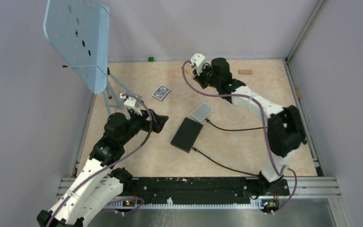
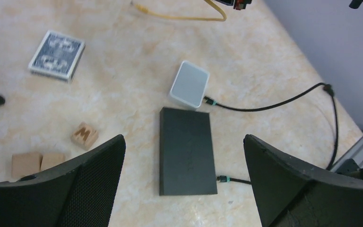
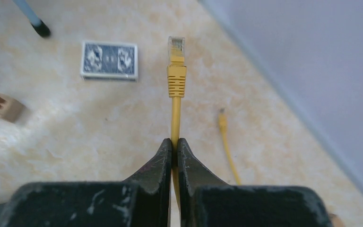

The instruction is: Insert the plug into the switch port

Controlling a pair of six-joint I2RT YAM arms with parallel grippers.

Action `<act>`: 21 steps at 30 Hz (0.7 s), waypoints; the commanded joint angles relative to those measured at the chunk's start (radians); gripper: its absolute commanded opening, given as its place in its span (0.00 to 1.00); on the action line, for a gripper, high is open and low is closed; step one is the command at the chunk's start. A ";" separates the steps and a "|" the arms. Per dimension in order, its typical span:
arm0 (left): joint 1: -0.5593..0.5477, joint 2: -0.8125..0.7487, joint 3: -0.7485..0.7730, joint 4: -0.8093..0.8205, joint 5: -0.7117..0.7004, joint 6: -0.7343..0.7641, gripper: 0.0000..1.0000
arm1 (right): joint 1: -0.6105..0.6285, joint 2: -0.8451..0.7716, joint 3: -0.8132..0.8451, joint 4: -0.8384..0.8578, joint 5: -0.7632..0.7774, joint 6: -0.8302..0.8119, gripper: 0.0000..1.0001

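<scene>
The switch is a flat matte-black box [image 1: 187, 134] lying mid-table; its port does not show in any view. A thin black cable [image 2: 231, 179] meets its right edge. My left gripper [image 2: 183, 138] hovers wide open to the left of the box [image 2: 187, 149], touching nothing. At the back of the table my right gripper [image 3: 175, 142] is shut on a yellow cable, a short way behind its plug [image 3: 176, 49]. The plug sticks out straight ahead of the fingers, above the table. The cable's other end [image 3: 223, 118] lies on the surface.
A pale grey-blue rounded box [image 1: 202, 112] with its own black cable sits just beyond the switch. A patterned card deck [image 1: 161, 92] lies to the back left. Wooden blocks [image 2: 84, 135] lie left of the switch. A blue perforated panel on a stand [image 1: 78, 40] fills the back left corner.
</scene>
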 commanded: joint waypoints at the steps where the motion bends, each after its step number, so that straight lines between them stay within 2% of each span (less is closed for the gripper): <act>1: 0.000 -0.082 0.047 0.198 0.154 0.098 0.99 | -0.001 -0.296 -0.133 0.137 -0.053 0.049 0.00; 5: 0.000 -0.138 0.048 0.336 0.364 0.174 0.99 | 0.024 -0.515 -0.291 0.184 -0.105 0.082 0.00; 12: -0.002 -0.120 0.109 0.509 0.590 0.207 0.99 | 0.151 -0.888 -0.484 0.271 -0.181 0.133 0.00; 16: -0.002 -0.052 0.182 0.532 0.730 0.224 0.99 | 0.249 -1.013 -0.516 0.275 -0.201 0.152 0.00; 21: -0.003 -0.028 0.204 0.614 0.772 0.191 0.99 | 0.356 -1.100 -0.512 0.265 -0.240 0.164 0.00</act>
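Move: The right hand holds the yellow cable just behind its plug. The open left gripper it is taken to is some 22 cm back, 20 cm to its left and slightly higher. From the right hand, about 15 cm below, the grey-topped box lies roughly 5 cm back and 3 cm right, the black box 17 cm back and 5 cm left, the card deck 7 cm ahead and 18 cm left. From the left hand the plug is about 24 cm ahead, 18 cm right and 8 cm lower. Keeping its pinch on the yellow cable, the right hand first climbs, then sweeps back high over the grey-topped box, some 30 cm back and 25 cm up in all, tipping its fingers up and turning counter-clockwise, so that the plug goes towards the left gripper. The left hand, still wide open and empty, rises nearly 20 cm while drawing back about 10 cm and a little right, tilting up and swinging clockwise until its fingers face the plug. ##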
